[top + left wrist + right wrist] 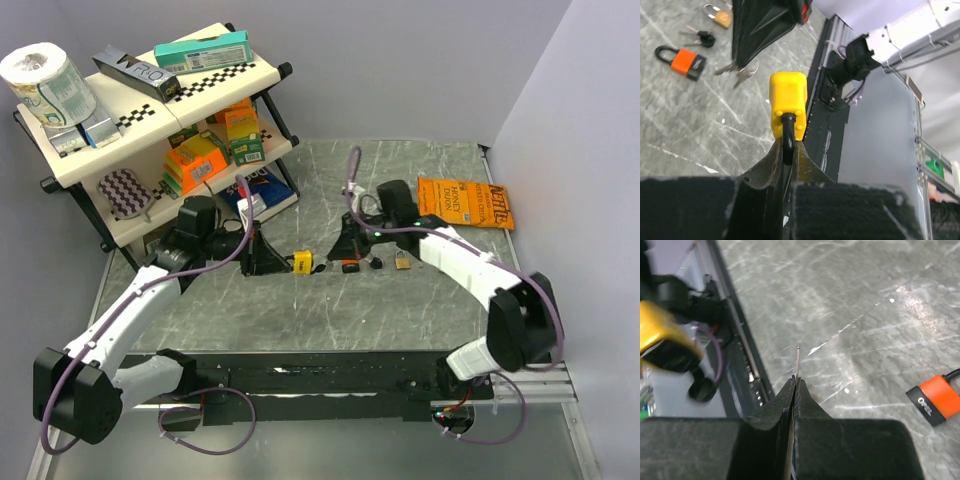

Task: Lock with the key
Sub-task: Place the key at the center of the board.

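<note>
A yellow padlock [787, 102] hangs well above the table with my left gripper [788, 145] shut on its black shackle. From above, the lock [301, 262] sticks out to the right of that gripper [272, 258]. My right gripper [795, 382] is shut on a thin silver key [797, 362], seen edge-on and poking out past the fingertips. The right gripper [347, 245] hovers a short way right of the lock without touching it. Spare keys [742, 72] dangle beneath it. The lock appears blurred at the left edge [662, 337] of the right wrist view.
An orange padlock [350, 266], black-headed keys [375, 263] and a brass padlock [402, 262] lie on the marble table under and right of the right gripper. A snack bag [464, 203] lies at the back right. A stocked shelf [150, 130] stands at the back left.
</note>
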`<state>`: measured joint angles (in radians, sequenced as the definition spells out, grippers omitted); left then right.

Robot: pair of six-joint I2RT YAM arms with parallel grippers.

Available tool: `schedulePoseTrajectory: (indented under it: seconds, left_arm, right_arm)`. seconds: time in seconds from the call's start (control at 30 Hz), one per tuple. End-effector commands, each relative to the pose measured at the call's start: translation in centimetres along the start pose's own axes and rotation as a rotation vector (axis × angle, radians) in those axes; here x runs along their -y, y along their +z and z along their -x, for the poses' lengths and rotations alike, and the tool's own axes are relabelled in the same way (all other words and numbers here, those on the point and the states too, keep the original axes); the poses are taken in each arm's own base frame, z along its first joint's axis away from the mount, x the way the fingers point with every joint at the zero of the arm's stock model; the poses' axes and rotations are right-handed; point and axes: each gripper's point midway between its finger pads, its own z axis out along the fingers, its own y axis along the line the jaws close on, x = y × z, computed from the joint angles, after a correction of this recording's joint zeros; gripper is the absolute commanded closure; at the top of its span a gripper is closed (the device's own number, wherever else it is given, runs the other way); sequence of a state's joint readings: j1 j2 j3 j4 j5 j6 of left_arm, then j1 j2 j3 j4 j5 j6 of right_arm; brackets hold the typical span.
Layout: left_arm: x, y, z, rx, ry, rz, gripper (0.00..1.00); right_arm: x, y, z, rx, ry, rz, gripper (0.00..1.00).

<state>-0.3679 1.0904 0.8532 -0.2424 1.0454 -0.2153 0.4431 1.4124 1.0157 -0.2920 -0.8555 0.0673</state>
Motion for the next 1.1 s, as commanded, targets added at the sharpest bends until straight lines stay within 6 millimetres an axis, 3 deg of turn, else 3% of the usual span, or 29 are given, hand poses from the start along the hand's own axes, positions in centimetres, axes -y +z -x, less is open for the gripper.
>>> schedulePoseTrajectory:
  seconds: [0.0, 0.23, 0.43, 0.83, 1.07]
  left_arm:
    - [0.0, -0.5, 2.0, 0.094, 0.071, 0.033, 0.99]
    - [-0.4, -1.0, 1.2, 0.085, 0.080, 0.041, 0.99]
    - [-0.9, -1.3, 0.6, 0.064, 0.088, 0.071, 0.99]
    - [-0.9, -1.3, -0.1, 0.045, 0.086, 0.066, 0.99]
    - [-1.1, -1.3, -0.5, 0.025, 0.090, 0.060, 0.99]
  right_arm:
    - [1.4, 3.4, 2.3, 0.029, 0.011, -0.061, 1.00]
    - [4.5, 7.9, 0.1, -0.052, 0.120, -0.048, 1.00]
    - [6.8, 9.6, -0.6, -0.078, 0.135, -0.081, 1.00]
    - [12.0, 9.8, -2.4, -0.155, 0.187, -0.223, 1.00]
    - [13.3, 9.6, -3.1, -0.188, 0.186, -0.270, 1.00]
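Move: The right hand, already holding the key, is bound for the bare board about 8 cm ahead, 3 cm left and 16 cm below. The orange padlock lies roughly 8 cm ahead and 3 cm right of this hand, the black-headed keys 5 cm farther right, and the brass padlock another 6 cm right, all on the board. From the left hand, holding the yellow padlock, that spot is some 13 cm ahead, 6 cm right and 22 cm below. Right hand lowers the still-pinched key about 14 cm and 8 cm forward towards bare board beside the orange padlock. ##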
